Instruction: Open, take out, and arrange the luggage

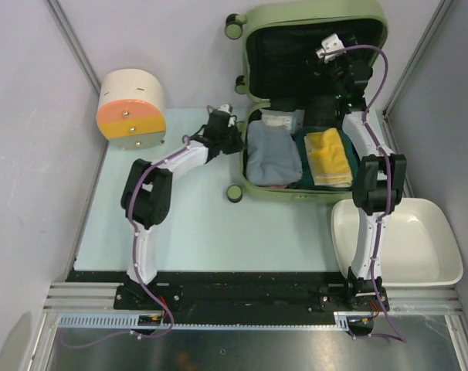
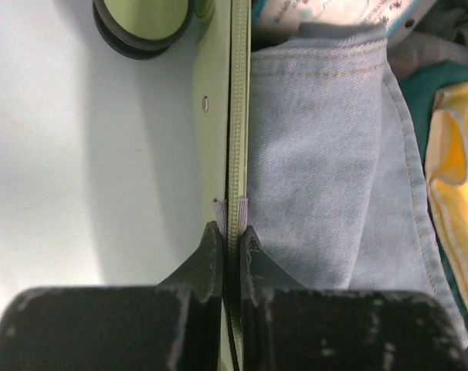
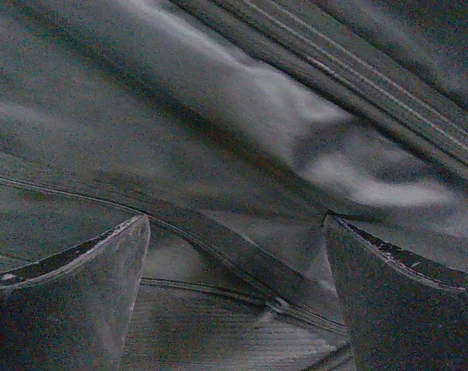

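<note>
The luggage (image 1: 317,13) lies open at the back of the table, its lid standing up and showing black lining. Inside lie a folded blue denim garment (image 1: 271,154), a yellow cloth (image 1: 329,157) and a white packet (image 1: 276,118). My left gripper (image 1: 237,140) is at the case's left wall. In the left wrist view this gripper (image 2: 231,228) is shut on the green zip edge (image 2: 239,116), with the denim garment (image 2: 319,154) just right of it. My right gripper (image 1: 323,62) is up at the lid. Seen from the right wrist, it (image 3: 238,224) stands open against the black lining (image 3: 218,116), with nothing held.
A cream-and-orange drum-shaped container (image 1: 132,108) stands at the back left. A white oval basin (image 1: 396,243) sits at the near right, beside the right arm. Green wheels (image 1: 235,27) stick out on the case's left side, one (image 2: 141,23) close to my left gripper.
</note>
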Robot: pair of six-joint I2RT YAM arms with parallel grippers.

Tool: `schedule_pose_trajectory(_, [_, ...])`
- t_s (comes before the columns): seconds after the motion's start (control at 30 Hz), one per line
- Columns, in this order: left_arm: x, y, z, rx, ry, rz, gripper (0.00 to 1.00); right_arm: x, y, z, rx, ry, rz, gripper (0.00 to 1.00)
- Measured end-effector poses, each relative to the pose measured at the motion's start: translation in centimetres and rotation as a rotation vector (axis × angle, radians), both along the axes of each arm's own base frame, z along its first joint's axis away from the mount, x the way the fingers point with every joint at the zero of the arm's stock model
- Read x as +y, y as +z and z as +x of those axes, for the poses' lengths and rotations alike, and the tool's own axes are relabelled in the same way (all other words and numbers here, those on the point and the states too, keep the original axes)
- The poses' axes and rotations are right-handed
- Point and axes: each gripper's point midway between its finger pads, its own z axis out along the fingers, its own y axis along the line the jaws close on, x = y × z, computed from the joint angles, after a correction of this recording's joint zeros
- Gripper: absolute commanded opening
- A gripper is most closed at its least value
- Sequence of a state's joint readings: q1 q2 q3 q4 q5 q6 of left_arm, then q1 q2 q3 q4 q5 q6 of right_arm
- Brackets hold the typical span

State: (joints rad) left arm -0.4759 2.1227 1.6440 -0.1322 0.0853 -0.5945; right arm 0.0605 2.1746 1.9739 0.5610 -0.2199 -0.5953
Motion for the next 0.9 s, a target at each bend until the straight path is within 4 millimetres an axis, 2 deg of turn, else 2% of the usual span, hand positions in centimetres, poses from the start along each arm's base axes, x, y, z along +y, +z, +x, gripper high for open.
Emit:
schedule_pose_trajectory(0.07, [2.5,0.1,0.0,0.014,0.037,0.006,0.00,1.0,0.2,0.4,-0.010,0.012,-0.003,1.00])
schedule_pose_trajectory(0.3, [13.1,0.0,-0.8,0.062,0.191,0.045,0.00,4.8,1.0,0.8,-0.033,0.066,-0.008,1.00])
schedule_pose_trajectory(0.37, [15.4,-0.1,-1.2,0.062,0.214,0.067,0.00,6.2,1.3,1.0,-0.047,0.083,-0.012,1.00])
schedule_pose_trajectory(0.47, [18.2,-0.1,-2.5,0.052,0.231,0.106,0.00,7.7,1.4,1.6,-0.057,0.099,-0.021,1.00])
schedule_pose_trajectory(0.63, [19.8,-0.1,-5.2,0.052,0.242,0.134,0.01,10.2,0.6,2.3,-0.063,0.121,-0.046,1.00])
schedule_pose_trajectory(0.7, [20.0,-0.2,-6.0,0.058,0.246,0.132,0.12,10.9,0.0,2.4,-0.062,0.128,-0.060,1.00])
schedule_pose_trajectory(0.73, [20.0,-0.2,-6.3,0.062,0.250,0.128,0.28,11.3,-0.2,2.4,-0.059,0.132,-0.062,1.00])
schedule_pose_trajectory(0.8, [19.9,-0.2,-6.5,0.069,0.260,0.110,0.41,12.0,-0.4,2.3,-0.058,0.139,-0.066,1.00])
schedule_pose_trajectory(0.83, [19.8,-0.2,-6.6,0.078,0.265,0.100,0.55,12.2,-0.5,2.3,-0.057,0.140,-0.065,1.00])
schedule_pose_trajectory(0.9, [20.1,-0.2,-6.6,0.090,0.289,0.085,0.70,12.3,-0.8,2.0,-0.047,0.145,-0.061,1.00])
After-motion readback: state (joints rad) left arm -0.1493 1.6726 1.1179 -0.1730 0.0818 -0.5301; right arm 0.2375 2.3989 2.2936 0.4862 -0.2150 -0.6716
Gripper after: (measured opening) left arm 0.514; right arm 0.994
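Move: The left hand already pinches the zipped rim of the open luggage's left side. The clear table spot it is taken to is about 20 cm left and 7 back; the drawer box stands some 43 cm left and 8 ahead. The jeans lie about 12 cm right and 3 back, 5 lower. The right hand is open inside the raised lid, whose middle is some 4 cm ahead and 2 left; the yellow cloth lies about 20 back, 5 right and 33 below. Keeping its pinch on the luggage's left rim, the left hand drags it level some 20 cm left, towards the drawer box's side of the table, curving back about 7 cm late and turning about 15 degrees counter-clockwise; having all but stopped, its fingers open to about half and let go of the rim. The right hand, fingers wide open close to the lid's lining, follows about 12 cm left. ##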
